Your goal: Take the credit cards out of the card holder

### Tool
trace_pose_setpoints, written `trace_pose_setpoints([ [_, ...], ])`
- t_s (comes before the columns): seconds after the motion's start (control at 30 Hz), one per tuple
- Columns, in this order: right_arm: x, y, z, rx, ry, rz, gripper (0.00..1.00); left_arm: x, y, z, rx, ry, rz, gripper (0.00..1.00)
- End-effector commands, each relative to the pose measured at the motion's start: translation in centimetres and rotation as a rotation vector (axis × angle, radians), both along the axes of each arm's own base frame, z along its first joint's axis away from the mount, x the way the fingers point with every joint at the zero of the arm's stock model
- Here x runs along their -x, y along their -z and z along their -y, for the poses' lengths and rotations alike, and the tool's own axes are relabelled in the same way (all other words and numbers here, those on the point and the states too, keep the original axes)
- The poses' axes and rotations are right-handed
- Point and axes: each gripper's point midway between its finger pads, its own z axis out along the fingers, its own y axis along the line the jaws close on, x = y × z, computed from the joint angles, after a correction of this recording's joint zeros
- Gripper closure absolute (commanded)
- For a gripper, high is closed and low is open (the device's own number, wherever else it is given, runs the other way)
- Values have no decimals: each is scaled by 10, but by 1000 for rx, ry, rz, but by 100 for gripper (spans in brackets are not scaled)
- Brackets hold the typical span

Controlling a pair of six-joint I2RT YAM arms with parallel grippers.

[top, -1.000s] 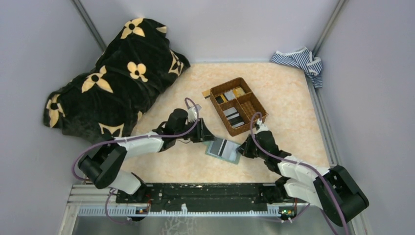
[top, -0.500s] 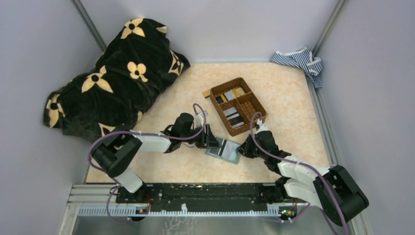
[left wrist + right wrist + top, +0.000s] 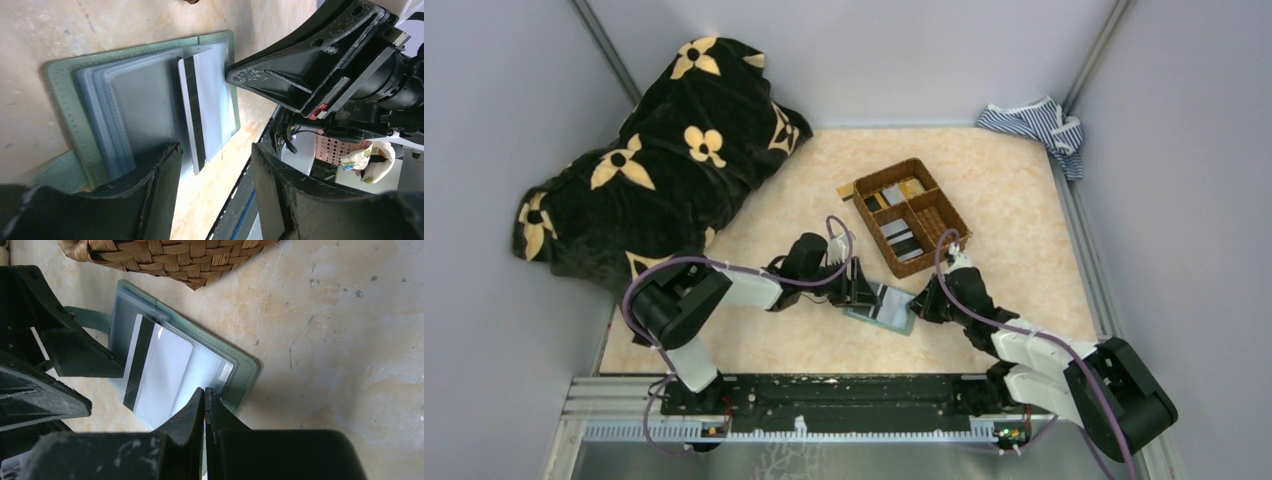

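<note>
The sage-green card holder lies open on the table between my two grippers. In the left wrist view its green rim frames dark grey pockets. A pale grey-white credit card with a black stripe sticks partway out of a pocket, toward the holder's middle. The same card shows in the left wrist view. My left gripper is open at the holder's left side, one finger over the pockets, nothing between its fingers. My right gripper is shut, its tips resting on the holder's right half beside the card.
A brown woven divided basket with cards in it stands just behind the holder, its corner close to the holder's far edge. A black blanket with cream flowers fills the back left. A striped cloth lies at the back right.
My left gripper has moved right, up to the card holder, and its jaws have spread wider. The right gripper and the holder have stayed put.
</note>
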Motion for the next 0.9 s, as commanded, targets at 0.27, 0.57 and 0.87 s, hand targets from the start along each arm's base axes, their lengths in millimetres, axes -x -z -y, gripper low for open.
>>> trace_pose_setpoints([
  [0.27, 14, 19, 9, 40, 3, -62, 100, 7, 1, 21, 47, 62, 31, 48],
  [0.57, 15, 20, 9, 39, 2, -64, 100, 9, 5, 21, 56, 48, 1, 82],
  [0.87, 15, 21, 10, 38, 6, -69, 100, 14, 7, 21, 72, 70, -3, 100],
])
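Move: The left hand hovers with open fingers just left of the loose striped credit card, whose middle lies about 4 cm to its right, 1 cm back and 3 cm below. The open card holder beneath has its middle some 2 cm right and 2 cm back; the wicker basket is about 16 cm ahead and 8 cm right. From the right hand, shut at the holder's right end, the card lies about 4 cm left and level. Left hand eases about 2 cm right and 1 cm down, shutting its half-open fingers on the card's left edge. ##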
